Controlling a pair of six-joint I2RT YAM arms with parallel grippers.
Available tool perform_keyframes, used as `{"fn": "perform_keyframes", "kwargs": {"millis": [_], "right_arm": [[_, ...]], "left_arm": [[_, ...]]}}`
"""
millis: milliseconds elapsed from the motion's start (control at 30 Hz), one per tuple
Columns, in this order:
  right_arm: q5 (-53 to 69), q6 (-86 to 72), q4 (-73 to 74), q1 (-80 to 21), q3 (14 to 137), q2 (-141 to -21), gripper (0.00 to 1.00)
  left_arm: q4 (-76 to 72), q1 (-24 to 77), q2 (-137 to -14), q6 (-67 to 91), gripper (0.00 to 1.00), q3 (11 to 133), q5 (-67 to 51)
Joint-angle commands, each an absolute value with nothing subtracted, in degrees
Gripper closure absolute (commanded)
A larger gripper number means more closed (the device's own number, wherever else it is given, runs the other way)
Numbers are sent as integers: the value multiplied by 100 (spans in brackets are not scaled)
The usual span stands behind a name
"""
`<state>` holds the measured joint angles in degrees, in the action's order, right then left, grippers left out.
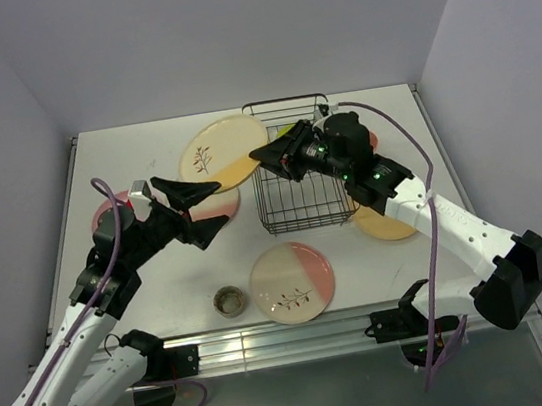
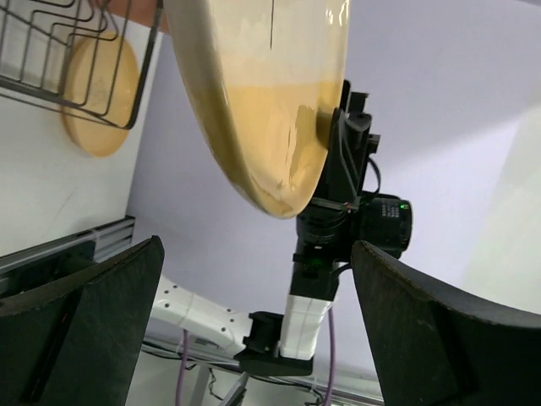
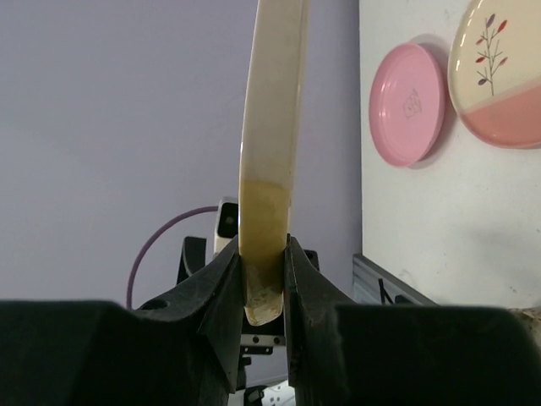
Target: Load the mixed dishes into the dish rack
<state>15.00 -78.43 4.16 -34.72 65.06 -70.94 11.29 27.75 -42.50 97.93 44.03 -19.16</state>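
My right gripper (image 1: 262, 154) is shut on the rim of the cream-and-yellow plate (image 1: 222, 152), which hangs tilted in the air just left of the black wire dish rack (image 1: 301, 204). In the right wrist view the plate's edge (image 3: 270, 127) sits clamped between both fingers (image 3: 224, 288). The left wrist view shows the same plate (image 2: 270, 101) from close by. My left gripper (image 1: 196, 208) stands wide open and empty, left of and below that plate, over a pink plate (image 1: 226, 205).
An orange-yellow plate (image 1: 387, 223) lies right of the rack. The cream-and-pink plate (image 1: 292, 281) and tiny grey cup (image 1: 230, 300) sit near the front edge. Another pink item (image 1: 110, 207) shows partly under my left arm.
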Motion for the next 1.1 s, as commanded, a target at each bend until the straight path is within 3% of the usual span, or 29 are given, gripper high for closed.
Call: {"fn": "perform_keyframes", "kwargs": {"millis": [0, 300, 533, 567, 800, 833, 1000, 1067], "right_arm": [[1758, -8165, -721, -3402, 6601, -6504, 100], [1951, -8384, -843, -3375, 6039, -5959, 100], [2056, -8420, -967, -3366, 5722, -5766, 100], [2074, -8429, -984, -3375, 5678, -5766, 100], [2188, -8341, -1046, -3349, 5686, -5871, 100], [2215, -8297, -1063, -3340, 5704, -5906, 100], [2338, -7876, -871, -3270, 5880, -5959, 100], [2425, -7498, -520, -3252, 6046, -6020, 84]], "left_arm": [[186, 2681, -4280, 10203, 1, 4237, -1872], [-2026, 2373, -4438, 10985, 10, 3402, -1872], [-3418, 2259, -4886, 11294, 27, 3313, -1810], [-3497, 2259, -4939, 11311, 38, 3340, -1871], [-3516, 2031, -5080, 11136, 85, 3533, -2371], [-3498, 1987, -5089, 11101, 97, 3559, -2477], [-1982, 1740, -5229, 9839, 100, 4234, -3216], [-1147, 1731, -5378, 8561, 100, 5103, -3419]]}}
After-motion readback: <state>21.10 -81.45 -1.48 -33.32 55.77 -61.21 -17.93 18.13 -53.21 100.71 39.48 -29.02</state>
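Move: The yellow-and-cream plate, in the right gripper, has its middle about 11 cm ahead of the left gripper, 3 cm to its right and a touch higher; that middle is 3 cm ahead and 6 cm left of the right hand. The dish rack stands some 19 cm ahead and 19 cm right of the left gripper, 26 cm below; the pink-and-cream plate lies roughly 15 cm ahead, 6 cm left, 30 cm down. Bring the open left gripper forward about 5 cm and slightly up to the near left rim of the yellow-and-cream plate, rolling its left side down some 15 degrees, then partly back, and close its fingers to pinch the rim. Meanwhile keep the right grip and draw the plate back roughly 4 cm and a little right to meet it, then hold there. ##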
